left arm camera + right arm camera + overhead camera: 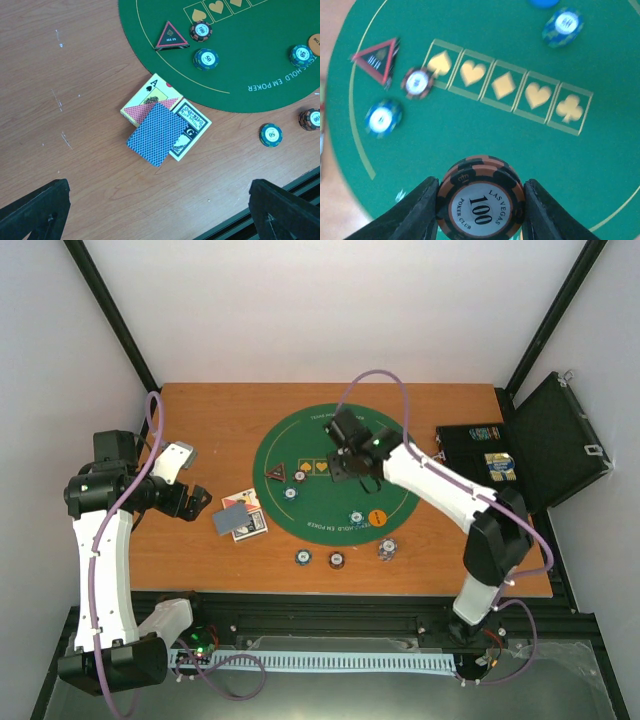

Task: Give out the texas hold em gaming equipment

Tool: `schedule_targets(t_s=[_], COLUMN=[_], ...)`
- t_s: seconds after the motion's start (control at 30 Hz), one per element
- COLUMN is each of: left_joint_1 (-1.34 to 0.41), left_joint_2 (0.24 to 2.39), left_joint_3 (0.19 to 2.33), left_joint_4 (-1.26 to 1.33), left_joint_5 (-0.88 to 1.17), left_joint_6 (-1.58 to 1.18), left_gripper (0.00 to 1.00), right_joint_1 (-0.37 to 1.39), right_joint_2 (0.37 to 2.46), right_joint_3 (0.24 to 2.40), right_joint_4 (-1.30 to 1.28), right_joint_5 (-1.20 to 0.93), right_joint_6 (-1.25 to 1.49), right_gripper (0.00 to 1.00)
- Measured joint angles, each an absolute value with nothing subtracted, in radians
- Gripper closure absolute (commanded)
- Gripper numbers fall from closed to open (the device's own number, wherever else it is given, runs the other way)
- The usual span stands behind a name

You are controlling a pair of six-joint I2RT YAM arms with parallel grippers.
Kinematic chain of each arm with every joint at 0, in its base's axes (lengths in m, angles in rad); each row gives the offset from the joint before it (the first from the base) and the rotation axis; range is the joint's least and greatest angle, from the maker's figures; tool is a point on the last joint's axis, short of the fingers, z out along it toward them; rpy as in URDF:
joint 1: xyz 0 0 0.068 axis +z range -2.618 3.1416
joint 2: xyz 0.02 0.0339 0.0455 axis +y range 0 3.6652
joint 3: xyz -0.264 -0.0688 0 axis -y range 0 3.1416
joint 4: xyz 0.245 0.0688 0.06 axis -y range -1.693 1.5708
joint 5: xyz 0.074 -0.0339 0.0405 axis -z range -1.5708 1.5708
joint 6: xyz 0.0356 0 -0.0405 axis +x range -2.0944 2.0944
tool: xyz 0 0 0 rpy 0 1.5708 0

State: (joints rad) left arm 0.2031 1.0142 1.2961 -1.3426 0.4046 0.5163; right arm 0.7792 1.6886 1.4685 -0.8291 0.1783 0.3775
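My right gripper (480,186) is shut on a small stack of orange-black "100" poker chips (480,212), held above the green round mat (400,495); it shows over the mat's middle in the top view (353,472). On the mat lie a red-black triangular marker (377,59), an orange-black chip (417,82), blue chips (382,118) and an orange disc (376,517). A blue disc (544,2) is cut off at the frame edge. My left gripper (160,215) is open and empty, above the wood near a blue-backed card (156,132) lying on other cards and a card box.
Three stacks of chips (337,560) lie on the wood beyond the mat's near edge. A black hinged case (545,435) stands open at the right with a blue-yellow packet inside. The table's front rail (300,185) runs close to my left gripper.
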Motion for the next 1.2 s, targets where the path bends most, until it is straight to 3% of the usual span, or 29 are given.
schedule_targets(t_s=[0.3,0.7,1.07,1.2], left_joint_1=[0.203,0.203,0.203,0.203], left_joint_2=[1.020,1.039,1.045,1.045], left_joint_3=[1.296,1.288,1.279,1.267], left_joint_4=[-1.342,-1.324,-1.305,-1.301], left_joint_5=[0.404,0.405,0.408,0.408], left_joint_6=[0.516,0.516,0.516,0.516], left_gripper=[0.00,0.00,0.00,0.00], right_joint_1=[0.549,0.533,0.533,0.533], right_joint_2=[2.051,2.450,2.561,2.567], right_joint_3=[1.771,2.240,2.312,2.317], right_joint_4=[-0.836,-0.923,-0.948,-0.944], right_joint_5=[0.145,0.057,0.044,0.045], right_joint_6=[0.290,0.274,0.289,0.289], right_gripper=[0.75,0.76,0.76,0.69])
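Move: Straight ahead of the right hand, which already holds the brown 100 chips, the open green spot just beyond the card row lies about 18 cm forward, 1 cm left and 15 cm below. The card row is some 13 cm ahead, level sideways; the blue chip stack is 22 cm ahead and 4 cm right, the small blind button 26 cm ahead and 1 cm right, all on the mat. From the left hand that spot is roughly 28 cm forward, 28 cm right and 25 cm down. Carrying the pinched brown 100 chips on over the card row, the right hand sweeps about 18 cm forward while sinking, drifting briefly right and back left, then drops almost straight down at the end, some 14 cm lower in all, to just above or onto the mat short of the small blind button and left of the blue chip stack. The fingers keep their grip. ##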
